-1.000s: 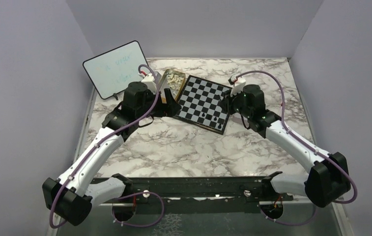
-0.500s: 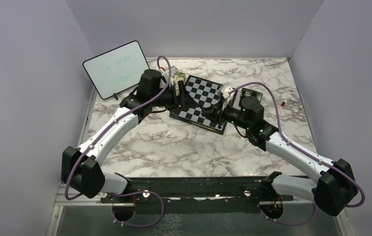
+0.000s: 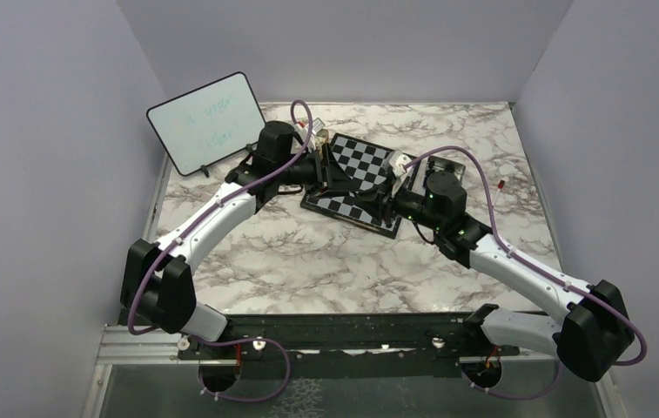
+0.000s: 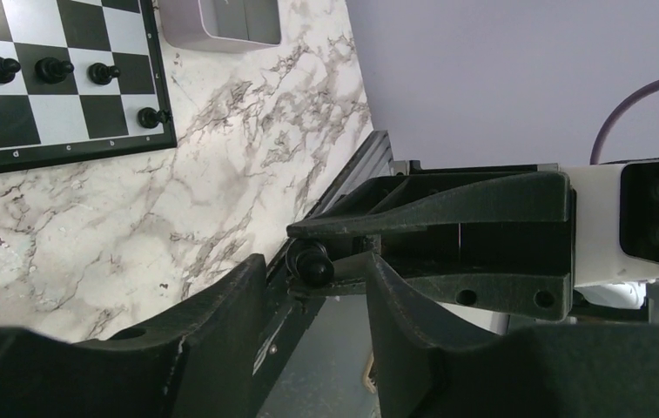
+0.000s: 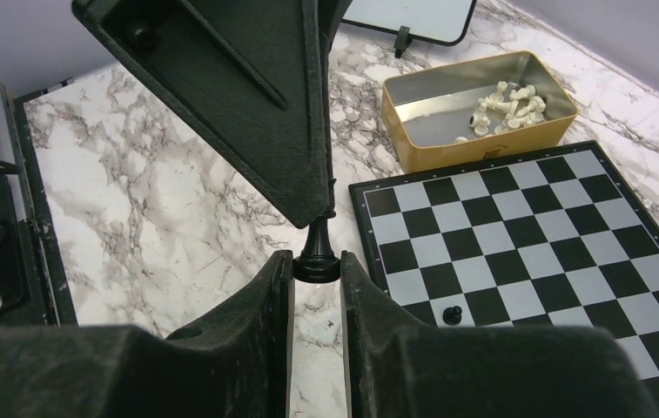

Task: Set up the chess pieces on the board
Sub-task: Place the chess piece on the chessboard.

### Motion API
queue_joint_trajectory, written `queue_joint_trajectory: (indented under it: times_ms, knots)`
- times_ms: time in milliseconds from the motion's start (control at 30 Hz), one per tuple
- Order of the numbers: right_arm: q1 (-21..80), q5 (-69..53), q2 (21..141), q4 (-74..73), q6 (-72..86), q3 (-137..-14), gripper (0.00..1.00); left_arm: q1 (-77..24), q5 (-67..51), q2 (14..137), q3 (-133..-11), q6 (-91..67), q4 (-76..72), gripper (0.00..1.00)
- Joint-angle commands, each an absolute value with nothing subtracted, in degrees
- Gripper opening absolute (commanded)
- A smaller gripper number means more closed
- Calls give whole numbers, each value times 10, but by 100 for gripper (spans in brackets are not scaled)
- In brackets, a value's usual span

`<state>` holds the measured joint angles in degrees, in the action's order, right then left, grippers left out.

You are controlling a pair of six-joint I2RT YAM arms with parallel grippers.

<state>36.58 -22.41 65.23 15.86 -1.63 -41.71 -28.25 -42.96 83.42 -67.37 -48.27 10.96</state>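
Note:
My right gripper (image 5: 315, 259) is shut on the base of a black chess piece (image 5: 317, 248), held sideways in the air above the board. My left gripper (image 4: 315, 261) stands open around the head of that same piece (image 4: 312, 263), with a gap on both sides. Its fingers (image 5: 247, 104) loom over the piece in the right wrist view. In the top view the left gripper (image 3: 330, 174) and right gripper (image 3: 384, 198) meet above the board (image 3: 365, 161). Several black pawns (image 4: 53, 68) stand on the board's edge rows. Cream-white chess pieces (image 5: 504, 106) lie in a gold tin (image 5: 413, 152).
A white dry-erase board (image 3: 204, 120) leans at the back left. A small grey tray (image 4: 221, 22) sits beside the chessboard. The metal rail (image 3: 343, 335) with both arm bases runs along the near edge of the marble table (image 3: 308, 261).
My left arm has swung right from the tin to the right gripper and its jaws have narrowed around the piece's head. The right gripper moved left over the board, holding the piece.

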Motion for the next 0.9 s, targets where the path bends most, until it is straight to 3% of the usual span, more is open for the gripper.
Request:
queue_joint_trajectory:
  times_ms: [0,333,600,767,833,867]
  knots:
    - [370,-240,656,177,-28,-430,22,-284,-452,843,-673,-492,78,43]
    - [371,-232,660,154,-26,-433,26,-284,-431,848,-684,-452,107,18]
    - [371,-202,630,85,25,-421,55,-284,-359,837,-707,-377,175,16]
    - [371,-118,573,51,92,-388,79,-291,-288,825,-714,-326,199,16]
    - [371,-68,556,20,119,-388,97,-298,-246,818,-715,-305,206,16]
    - [370,-46,552,4,133,-392,100,-301,-218,816,-714,-295,209,16]
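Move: The black chess piece hangs in the air between the two grippers. From the left hand it lies about 1 cm to the right, between its open fingertips; from the right hand, which still grips its base, its middle is roughly 1 cm ahead and 1 cm left. From the left hand the board's middle is about 13 cm ahead, 3 cm right and 17 cm down; the nearest standing pawn is some 7 cm ahead, 1 cm right and 16 cm down. The chess piece is passed over: the left fingers close on its upper part while both hands hold nearly still, then the right fingers open wide and let go of the base, that hand drawing off about 3 cm to the right and a little back. The left hand sinks some 3 cm and goes forward towards the board, easing left and tipping its fingers down about 10 degrees. ##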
